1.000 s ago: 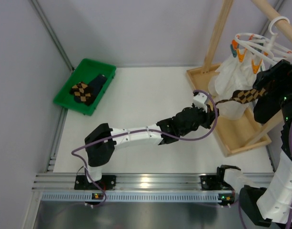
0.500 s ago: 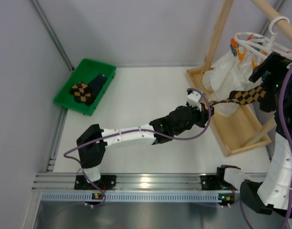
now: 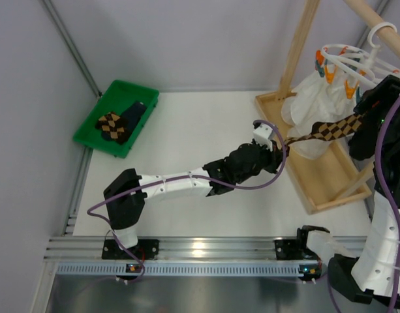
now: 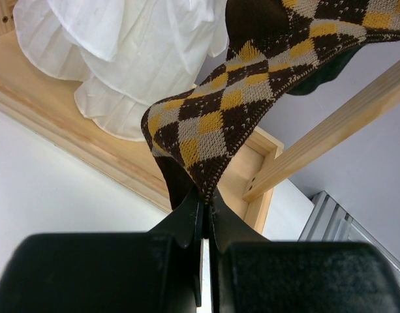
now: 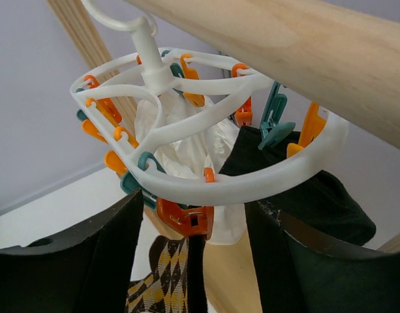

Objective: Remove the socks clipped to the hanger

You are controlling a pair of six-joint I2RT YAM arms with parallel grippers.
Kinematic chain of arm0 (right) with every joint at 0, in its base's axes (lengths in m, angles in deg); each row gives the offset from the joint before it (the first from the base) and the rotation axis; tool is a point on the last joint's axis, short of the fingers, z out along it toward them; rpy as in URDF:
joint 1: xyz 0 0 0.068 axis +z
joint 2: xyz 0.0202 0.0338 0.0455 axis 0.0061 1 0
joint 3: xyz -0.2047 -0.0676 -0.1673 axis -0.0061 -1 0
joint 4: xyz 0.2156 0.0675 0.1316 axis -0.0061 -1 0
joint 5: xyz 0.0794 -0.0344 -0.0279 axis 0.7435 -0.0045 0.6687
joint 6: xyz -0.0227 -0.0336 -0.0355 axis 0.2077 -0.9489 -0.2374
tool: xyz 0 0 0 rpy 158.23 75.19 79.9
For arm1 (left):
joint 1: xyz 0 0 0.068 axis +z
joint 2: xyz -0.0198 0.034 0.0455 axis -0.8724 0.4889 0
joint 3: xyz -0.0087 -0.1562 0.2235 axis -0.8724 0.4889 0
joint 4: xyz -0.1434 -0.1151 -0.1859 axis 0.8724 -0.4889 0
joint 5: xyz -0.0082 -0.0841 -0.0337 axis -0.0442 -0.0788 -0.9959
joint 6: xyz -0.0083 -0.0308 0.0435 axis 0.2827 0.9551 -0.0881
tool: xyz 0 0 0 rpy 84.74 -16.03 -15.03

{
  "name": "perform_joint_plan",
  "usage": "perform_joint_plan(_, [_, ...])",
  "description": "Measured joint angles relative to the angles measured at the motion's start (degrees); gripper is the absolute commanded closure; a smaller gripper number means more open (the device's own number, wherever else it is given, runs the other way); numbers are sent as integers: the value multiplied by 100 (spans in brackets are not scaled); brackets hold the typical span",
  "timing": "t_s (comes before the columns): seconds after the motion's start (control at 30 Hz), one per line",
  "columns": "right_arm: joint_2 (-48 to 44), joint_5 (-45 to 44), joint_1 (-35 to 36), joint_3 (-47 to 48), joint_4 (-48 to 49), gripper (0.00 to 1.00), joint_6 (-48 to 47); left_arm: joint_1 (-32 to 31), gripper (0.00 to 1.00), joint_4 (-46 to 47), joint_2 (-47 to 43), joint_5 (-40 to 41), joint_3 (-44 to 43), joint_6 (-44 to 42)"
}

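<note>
The white round hanger (image 3: 352,62) hangs by its hook from the wooden rack's top beam. An argyle sock (image 3: 330,130) stretches taut from an orange clip (image 5: 186,218) down to my left gripper (image 3: 282,145). That gripper (image 4: 205,199) is shut on the sock's (image 4: 252,98) lower tip. My right gripper (image 3: 366,111) is up at the hanger's ring (image 5: 252,186). Its jaws (image 5: 194,225) stand open on either side of the orange clip, with a small gap on each side. A plain dark sock (image 5: 317,195) hangs beside it from a teal clip (image 5: 275,124).
A large white cloth (image 3: 310,107) hangs inside the hanger, above the rack's wooden base tray (image 3: 330,189). The rack's thick top beam (image 5: 304,45) passes just above my right gripper. A green bin (image 3: 89,134) at the far left holds two socks (image 3: 118,120).
My left gripper has drawn the sock's tip slightly left, pulling it tauter. My right gripper has shifted at the hanger and its jaws have narrowed round the orange clip.
</note>
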State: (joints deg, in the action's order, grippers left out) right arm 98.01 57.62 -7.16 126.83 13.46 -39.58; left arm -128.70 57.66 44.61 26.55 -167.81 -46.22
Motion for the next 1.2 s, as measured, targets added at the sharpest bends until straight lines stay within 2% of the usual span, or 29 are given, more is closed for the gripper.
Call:
perform_joint_plan(0.13, [-109, -13, 0, -22, 101, 52, -50, 2, 100, 0, 0, -50, 0, 28])
perform_joint_plan(0.67, [-94, 11, 0, -173, 350, 52, -57, 39, 100, 0, 0, -160, 0, 50])
perform_joint_plan(0.77, [-79, 11, 0, -173, 350, 58, -68, 50, 100, 0, 0, -188, 0, 55])
perform_joint_plan(0.83, [-72, 11, 0, -181, 350, 67, -101, 57, 100, 0, 0, -203, 0, 57])
perform_joint_plan(0.97, [-85, 17, 0, -251, 358, 70, -101, 61, 100, 0, 0, -223, 0, 57])
perform_joint_plan(1.13, [-111, 28, 0, -321, 409, 97, -101, 72, 100, -2, -7, -240, 4, 57])
perform_joint_plan(1.2, [-111, 28, 0, -321, 415, 100, -101, 76, 100, -2, -22, -243, 15, 61])
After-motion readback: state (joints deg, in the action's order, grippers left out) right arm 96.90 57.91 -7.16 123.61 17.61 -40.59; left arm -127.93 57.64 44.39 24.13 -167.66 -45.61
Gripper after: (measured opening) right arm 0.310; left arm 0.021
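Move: Between the right hand's open fingers, about 1 cm ahead of the finger point and level with it, sits the orange clip holding the checkered sock. A teal clip is some 4 cm to its left, 2 cm farther out and 2 cm higher; the black sock hangs about 8 cm ahead and 8 cm right of the hand. From the left hand, already gripping the sock's free end, the orange clip is roughly 15 cm right, 1 cm ahead and 22 cm up. Adjusting first, the right hand lifts about 1.5 cm while backing off 1 cm and tipping up slightly, then eases forward some 1.5 cm and back down, its fingers closing from about two-thirds to one-third open to pinch the orange clip from both sides. The left hand stays put, keeping the sock's free end stretched out below. ##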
